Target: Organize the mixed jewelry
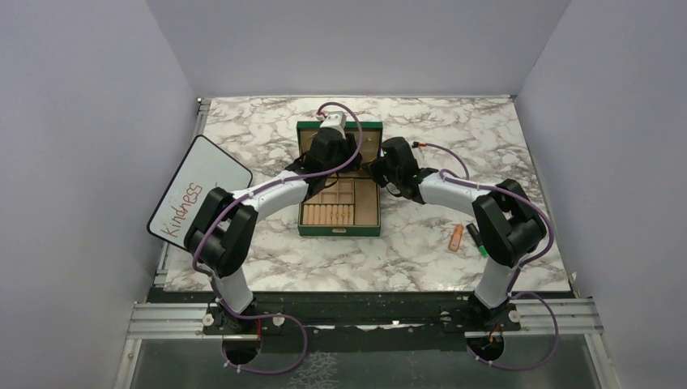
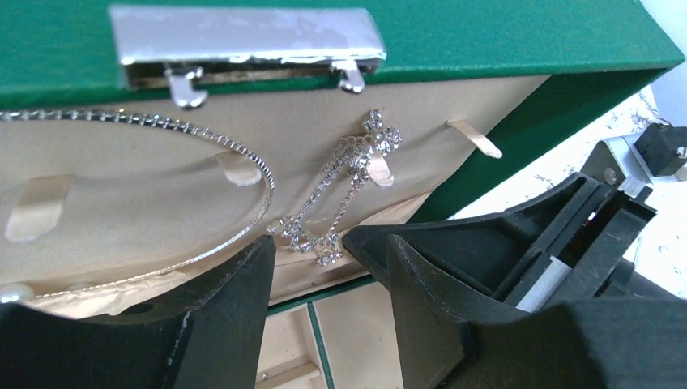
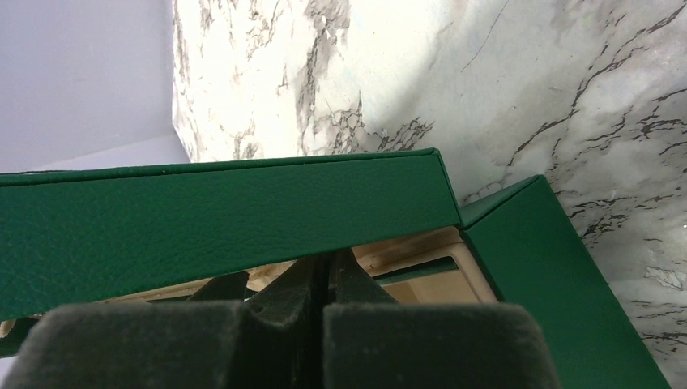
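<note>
The green jewelry box [image 1: 339, 231] stands open mid-table, its lid [image 2: 486, 40] upright at the back. On the lid's beige lining hang a thin silver rhinestone necklace loop [image 2: 243, 158] and a sparkly silver chain [image 2: 348, 166] on a tab. My left gripper [image 2: 313, 243] is open, and the chain's lower end dangles between its fingertips [image 2: 243, 284]; I cannot tell whether they touch it. My right gripper [image 3: 326, 271] is shut, its tips tucked under the lid's right edge [image 3: 243, 211]. In the top view, the left gripper [image 1: 328, 152] is at the lid and the right gripper [image 1: 389, 166] at the box's right side.
A whiteboard reading "Kindness" [image 1: 198, 194] leans at the left. An orange marker [image 1: 456, 237] and a black-and-green highlighter [image 1: 479, 241] lie right of the box, near the right arm. The box base has beige compartments and ring rolls [image 1: 328, 215]. A pearl [image 2: 12, 293] shows at the lid's lower left.
</note>
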`<action>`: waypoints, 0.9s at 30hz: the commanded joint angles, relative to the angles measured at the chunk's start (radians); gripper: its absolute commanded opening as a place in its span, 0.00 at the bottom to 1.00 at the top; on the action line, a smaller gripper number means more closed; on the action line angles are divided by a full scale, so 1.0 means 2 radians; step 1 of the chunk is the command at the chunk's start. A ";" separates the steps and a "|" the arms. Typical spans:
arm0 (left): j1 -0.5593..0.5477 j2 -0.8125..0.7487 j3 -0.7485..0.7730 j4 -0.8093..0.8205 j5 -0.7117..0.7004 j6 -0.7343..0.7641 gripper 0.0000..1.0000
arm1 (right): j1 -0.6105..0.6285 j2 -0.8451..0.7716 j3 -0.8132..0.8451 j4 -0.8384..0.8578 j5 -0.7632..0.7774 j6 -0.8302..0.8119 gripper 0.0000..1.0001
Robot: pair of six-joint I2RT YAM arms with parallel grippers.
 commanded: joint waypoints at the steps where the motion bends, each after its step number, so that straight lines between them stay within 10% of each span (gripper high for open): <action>1: -0.002 0.016 0.018 0.005 -0.012 0.001 0.47 | 0.008 -0.010 -0.016 -0.026 -0.039 -0.022 0.01; 12: -0.002 0.034 0.030 -0.013 -0.022 -0.005 0.44 | 0.008 -0.014 -0.018 -0.012 -0.046 -0.041 0.01; 27: -0.002 0.044 0.056 -0.023 -0.040 -0.014 0.10 | 0.007 -0.033 -0.054 0.018 -0.070 -0.064 0.01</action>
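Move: The sparkly necklace hangs inside the open lid, its middle roughly 2 cm ahead of the left fingertips and about 3 cm below them, hardly 1 cm to the right. From the left hand, the curved chain lies some 7 cm to the left, 3 cm ahead and 3 cm below, and the box's long side compartment about 8 cm back, 2 cm right and 10 cm below. From the shut right gripper, the necklace sits about 3 cm left, 1 cm ahead and 2 cm higher. The left fingertips come in around the lower end of the necklace: the left hand sinks about 2.5 cm with a slight creep forward, then nearly halts while its half-open fingers close most of the way on the strands. The right gripper stays shut at the lid's pocket lip, easing back about 1 cm late on and turning some 5 degrees counter-clockwise. ##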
